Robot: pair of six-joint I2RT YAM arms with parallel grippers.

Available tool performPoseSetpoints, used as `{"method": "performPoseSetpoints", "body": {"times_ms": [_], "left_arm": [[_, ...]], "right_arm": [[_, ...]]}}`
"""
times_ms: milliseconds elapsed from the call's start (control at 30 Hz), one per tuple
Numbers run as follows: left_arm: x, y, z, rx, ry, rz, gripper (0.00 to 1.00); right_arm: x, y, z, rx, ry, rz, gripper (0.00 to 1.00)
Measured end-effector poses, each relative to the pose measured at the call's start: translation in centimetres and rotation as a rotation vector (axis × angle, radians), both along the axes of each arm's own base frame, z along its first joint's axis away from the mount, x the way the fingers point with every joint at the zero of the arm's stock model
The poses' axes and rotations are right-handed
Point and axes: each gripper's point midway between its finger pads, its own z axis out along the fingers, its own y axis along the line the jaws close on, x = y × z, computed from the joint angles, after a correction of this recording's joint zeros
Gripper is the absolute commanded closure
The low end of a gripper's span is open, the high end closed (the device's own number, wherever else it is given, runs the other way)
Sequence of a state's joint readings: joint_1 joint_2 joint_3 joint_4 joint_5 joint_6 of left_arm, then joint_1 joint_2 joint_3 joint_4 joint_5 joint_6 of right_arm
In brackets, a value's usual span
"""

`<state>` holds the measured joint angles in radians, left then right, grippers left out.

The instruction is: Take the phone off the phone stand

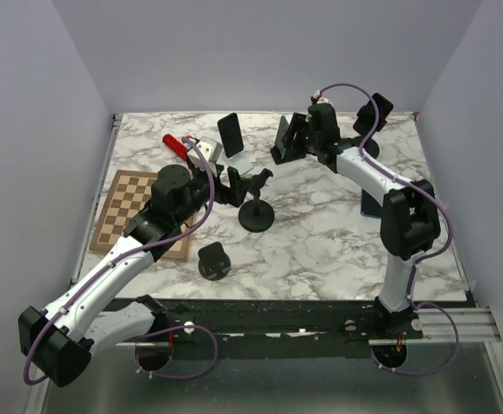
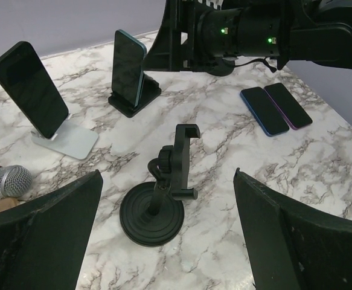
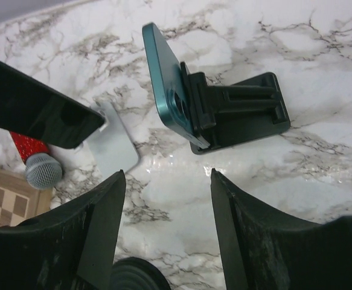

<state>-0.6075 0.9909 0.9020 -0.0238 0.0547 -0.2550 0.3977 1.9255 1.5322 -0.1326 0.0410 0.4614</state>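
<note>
A teal phone (image 3: 166, 84) stands upright in a black phone stand (image 3: 242, 112) at the back of the marble table. My right gripper (image 3: 166, 181) hovers just in front of and above it, its jaws apart with only bare table between them, touching nothing. In the left wrist view the same teal phone (image 2: 129, 66) shows in its stand (image 2: 136, 99) beneath the right arm. A black phone (image 2: 29, 87) leans on a silver stand (image 2: 67, 142) to the left. My left gripper (image 2: 166, 175) is wide open above an empty round black clamp stand (image 2: 163, 193).
Two phones (image 2: 265, 110) lie flat at the right. A red-handled microphone (image 1: 182, 144) and a chessboard (image 1: 130, 211) sit at the left. A small round black holder (image 1: 214, 261) stands near the front edge. White walls enclose the table.
</note>
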Motion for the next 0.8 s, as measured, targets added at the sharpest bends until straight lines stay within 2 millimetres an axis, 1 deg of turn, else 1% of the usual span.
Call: {"method": "performPoseSetpoints", "body": {"times_ms": [167,267,400,567,700,800], "left_arm": [[0.1,0.1,0.0,0.0,0.0,0.003,0.03],[0.1,0.1,0.0,-0.001,0.001,0.003,0.03],[0.1,0.2,0.0,-0.004,0.003,0.004,0.03],[0.3,0.4,0.0,-0.018,0.014,0.006,0.04],[0.3,0.4,0.1,-0.028,0.019,0.003,0.04],[0.3,0.3,0.3,-0.035,0.013,-0.003,0.04]], "right_arm": [[2.1,1.2,1.0,0.031,-0.044,-0.033,0.35],[3.2,1.6,0.8,0.027,-0.055,-0.034,0.37],[4.5,1.9,0.5,0.0,-0.067,-0.036,0.44],[5.2,1.9,0.0,-0.029,-0.074,-0.023,0.52],[5.3,1.9,-0.7,-0.052,-0.07,-0.016,0.55],[5.5,1.8,-1.3,-0.069,-0.066,-0.008,0.59]]}}
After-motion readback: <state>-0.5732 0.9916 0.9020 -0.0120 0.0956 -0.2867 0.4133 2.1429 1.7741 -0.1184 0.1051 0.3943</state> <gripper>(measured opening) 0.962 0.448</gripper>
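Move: The teal phone in its black stand is about 7 cm ahead of my right hand, 3 cm to its left and roughly 4 cm lower. The black phone on the white stand sits some 19 cm left of the teal phone, about level with it. The emptied round stand is about 18 cm back from my right hand and 10 cm to its left. From my left hand the teal phone lies about 28 cm ahead, 14 cm right and 17 cm down. I slide my right hand forward about 5 cm, drifting left by some 2 cm, up to the near side of the teal phone. I rise a touch at first, then slow down and sink about 2 cm, narrowing my half-open fingers around the phone's line without shutting them. ##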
